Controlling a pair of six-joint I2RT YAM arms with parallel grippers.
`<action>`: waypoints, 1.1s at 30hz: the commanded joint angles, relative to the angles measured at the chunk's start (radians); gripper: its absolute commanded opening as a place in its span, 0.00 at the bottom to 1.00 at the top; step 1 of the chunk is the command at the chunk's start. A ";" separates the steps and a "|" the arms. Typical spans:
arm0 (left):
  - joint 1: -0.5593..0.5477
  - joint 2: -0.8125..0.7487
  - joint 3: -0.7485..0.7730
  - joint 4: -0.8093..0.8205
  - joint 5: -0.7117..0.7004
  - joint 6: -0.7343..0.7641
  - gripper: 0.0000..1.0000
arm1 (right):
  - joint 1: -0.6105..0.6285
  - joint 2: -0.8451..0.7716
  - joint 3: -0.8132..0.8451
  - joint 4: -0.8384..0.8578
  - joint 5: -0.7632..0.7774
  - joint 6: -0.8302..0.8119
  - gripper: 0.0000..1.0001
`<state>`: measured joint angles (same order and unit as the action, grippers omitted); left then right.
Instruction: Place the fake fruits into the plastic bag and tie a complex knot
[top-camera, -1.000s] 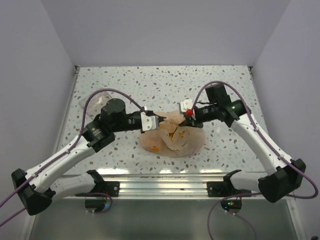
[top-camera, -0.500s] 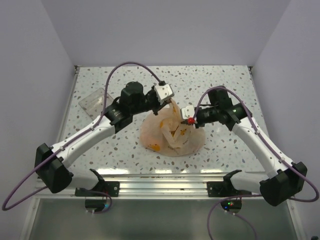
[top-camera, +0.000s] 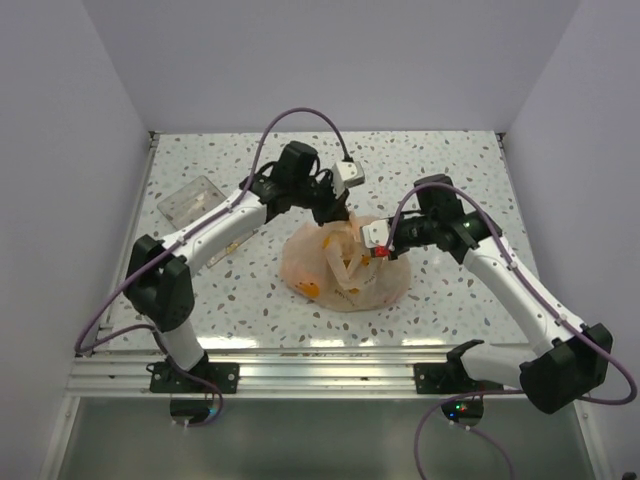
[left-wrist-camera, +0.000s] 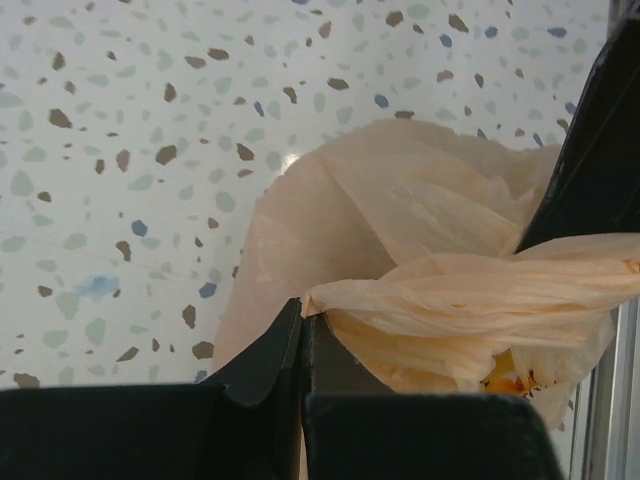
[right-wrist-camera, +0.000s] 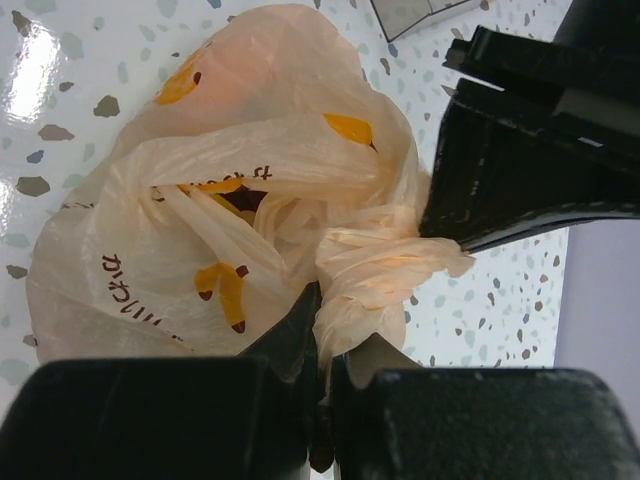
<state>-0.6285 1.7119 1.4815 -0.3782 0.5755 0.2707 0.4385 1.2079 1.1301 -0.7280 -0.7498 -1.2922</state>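
The peach-orange plastic bag (top-camera: 345, 265) lies bunched at the table's middle. My left gripper (top-camera: 337, 214) reaches over its far side and is shut on a twisted handle strip (left-wrist-camera: 470, 295), the jaws (left-wrist-camera: 302, 312) pressed together on its end. My right gripper (top-camera: 376, 250), at the bag's right side, is shut on the other gathered handle (right-wrist-camera: 385, 270), which runs from its jaws (right-wrist-camera: 325, 322) up to the left gripper (right-wrist-camera: 440, 236) close by. The fake fruits are hidden inside the bag (right-wrist-camera: 200, 200); only yellow-orange patches (right-wrist-camera: 225, 290) show on it, print or fruit I cannot tell.
A clear rectangular tray (top-camera: 190, 199) sits at the back left of the speckled table (top-camera: 450, 160); its corner shows in the right wrist view (right-wrist-camera: 410, 12). White walls close in the table on three sides. The metal rail (top-camera: 320, 362) runs along the near edge.
My left arm has swung from the bag's left side to behind it, carrying its handle down and across toward the right gripper. The right gripper shifted slightly toward the bag.
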 joint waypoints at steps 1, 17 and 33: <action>0.016 0.072 0.069 -0.215 0.081 0.123 0.00 | 0.003 -0.027 -0.012 0.030 -0.023 -0.059 0.00; 0.023 0.245 0.169 -0.922 0.647 0.801 0.00 | 0.002 -0.024 -0.064 0.219 0.050 0.071 0.00; 0.003 0.092 -0.210 0.182 0.661 0.031 0.00 | 0.002 -0.048 -0.095 0.187 0.023 0.186 0.00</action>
<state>-0.6071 1.8145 1.2560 -0.4404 1.2263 0.4576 0.4461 1.1763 1.0168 -0.6048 -0.7238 -1.1435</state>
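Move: My left hand pinches one bunched end of the bag. The bag neck in my right fingers is what it works around, roughly 7 cm back, 4 cm to its right and about level. The bag body lies some 10 cm back from my left hand, about straight behind it and around 12 cm below. From my right hand, the end held by the left is about 7 cm ahead, 4 cm left and level. I dip my left hand and sweep it back towards my base, about 12 cm back and 7 cm down, carrying its pinched end past my right fingertips from the far side of the neck to the near side. The wrist swings clockwise, settling some 30 degrees round. My right fingers keep their pinch on the neck, sinking only about 2 cm. ##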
